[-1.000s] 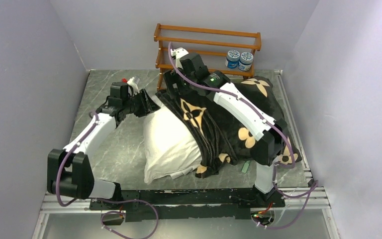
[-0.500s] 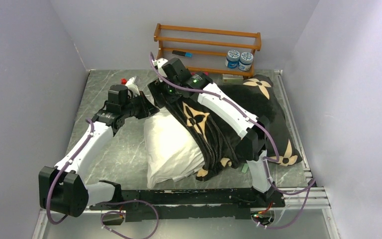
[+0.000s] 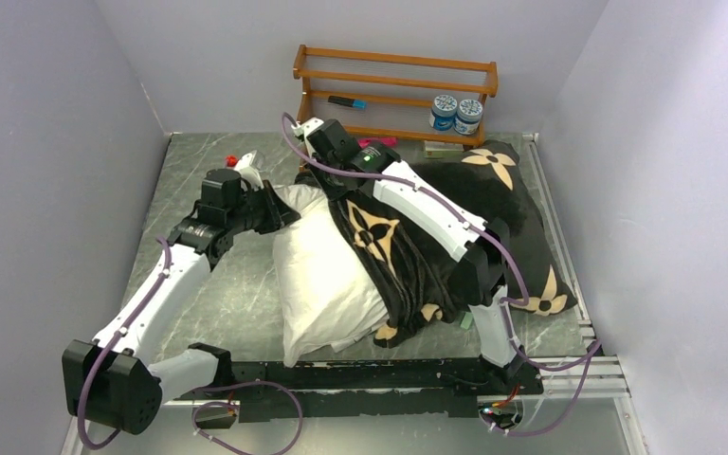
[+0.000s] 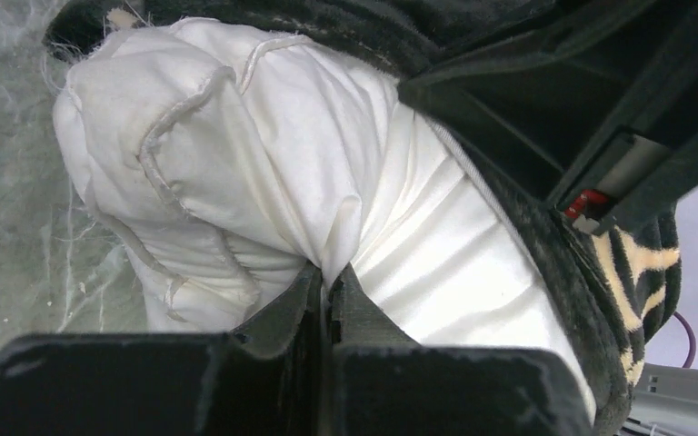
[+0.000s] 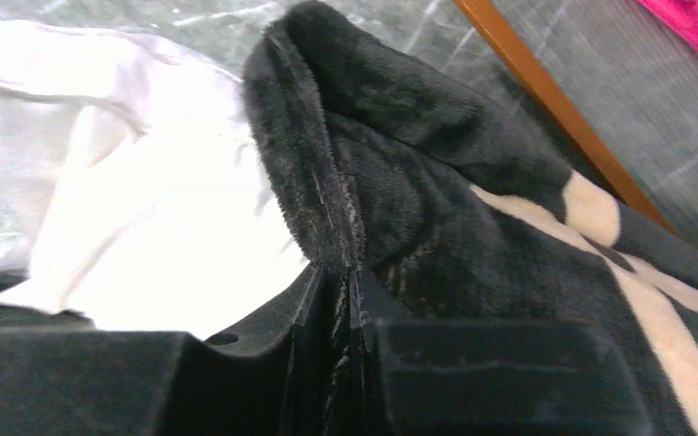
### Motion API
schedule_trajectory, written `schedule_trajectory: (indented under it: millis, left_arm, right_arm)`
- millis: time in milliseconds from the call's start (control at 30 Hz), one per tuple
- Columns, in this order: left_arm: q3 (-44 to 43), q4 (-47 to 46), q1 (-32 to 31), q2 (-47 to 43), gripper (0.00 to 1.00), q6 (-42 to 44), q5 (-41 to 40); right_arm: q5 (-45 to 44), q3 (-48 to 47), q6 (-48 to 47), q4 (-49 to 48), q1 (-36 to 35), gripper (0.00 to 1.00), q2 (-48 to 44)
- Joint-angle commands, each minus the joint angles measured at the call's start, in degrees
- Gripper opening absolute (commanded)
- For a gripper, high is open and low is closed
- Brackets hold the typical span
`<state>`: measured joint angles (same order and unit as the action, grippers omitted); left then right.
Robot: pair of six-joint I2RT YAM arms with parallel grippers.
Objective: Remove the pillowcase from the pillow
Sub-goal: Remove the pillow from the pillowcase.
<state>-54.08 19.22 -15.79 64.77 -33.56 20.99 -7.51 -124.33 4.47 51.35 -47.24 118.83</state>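
Note:
The white pillow point(image 3: 327, 275) lies on the table, its left half bare and its right half still inside the black flowered pillowcase point(image 3: 474, 213). My left gripper point(image 3: 280, 210) is shut on a pinch of the pillow's white cloth at its far left corner, which also shows in the left wrist view point(image 4: 236, 163). My right gripper point(image 3: 327, 180) is shut on the pillowcase's bunched open edge, the black plush seam point(image 5: 314, 200) standing up between its fingers, right beside the bare pillow point(image 5: 145, 236).
A wooden rack point(image 3: 393, 90) stands at the back with a blue-capped marker on a shelf and two small jars point(image 3: 456, 114) at its right. A red object point(image 3: 237, 157) lies behind my left wrist. A pink thing point(image 5: 695, 23) lies under the rack. Walls close both sides.
My right gripper has drawn the pillowcase edge left and down toward the pillow's far corner. My left arm has shifted left and nearer with the pillow cloth; more white pillow shows.

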Motion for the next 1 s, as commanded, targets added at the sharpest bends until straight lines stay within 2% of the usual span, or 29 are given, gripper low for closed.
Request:
schedule_trajectory:
  millis: [0,33,67,300,633,767,967]
  left_arm:
    - [0.8,4.4,-0.9,-3.9,0.05,0.7,1.2]
    - [1.2,4.9,-0.9,-4.3,0.05,0.6,0.7]
    - [1.6,5.4,-0.9,-4.8,0.05,0.4,0.2]
    - [5.3,6.9,-0.9,-8.1,0.05,-1.2,-1.5]
    - [7.3,9.9,-0.8,-10.9,0.05,-2.1,-4.0]
    - [5.3,12.3,-0.8,-10.8,0.05,-0.7,-7.7]
    - [0.2,13.4,-0.8,-7.1,0.05,3.0,-14.7]
  right_arm:
    - [-11.9,2.6,-3.4,2.6,2.2,0.07,-2.0]
    - [-13.4,3.2,-3.7,2.6,2.8,0.01,-2.8]
    - [-14.7,3.8,-4.0,2.6,3.5,0.00,-3.6]
    - [-19.4,10.2,-5.6,1.3,10.0,0.00,-9.6]
    - [-20.3,18.1,-4.6,-0.8,23.2,0.00,-16.9]
    - [-18.2,21.2,-4.6,-1.4,25.4,0.00,-17.3]
    - [-6.0,23.0,-2.6,-5.6,24.6,0.00,-17.2]
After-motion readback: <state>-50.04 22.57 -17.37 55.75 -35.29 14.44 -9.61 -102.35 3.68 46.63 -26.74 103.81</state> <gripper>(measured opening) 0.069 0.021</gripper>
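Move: The pillowcase's hem already lies between my half-open right fingers, right at the fingertips. From that hand, the bare white pillow's middle is about 18 cm back and 4 cm lower, the printed flower beside the hem some 9 cm right and 9 cm back, and the pink marker about 11 cm right, 15 cm ahead and well below. My left hand already holds the pillow's far left corner; from it the hem is about 9 cm right and 6 cm ahead. I shut my right fingers on the hem and sweep it to the right, nearly 20 cm, with about 5 cm forward, peeling it along the pillow's far edge towards the side where the case is bunched, my wrist swinging some 20 degrees clockwise. My left hand keeps its pinch on the pillow's corner and draws slightly back and then left, about 3 cm in all, against the pull. ##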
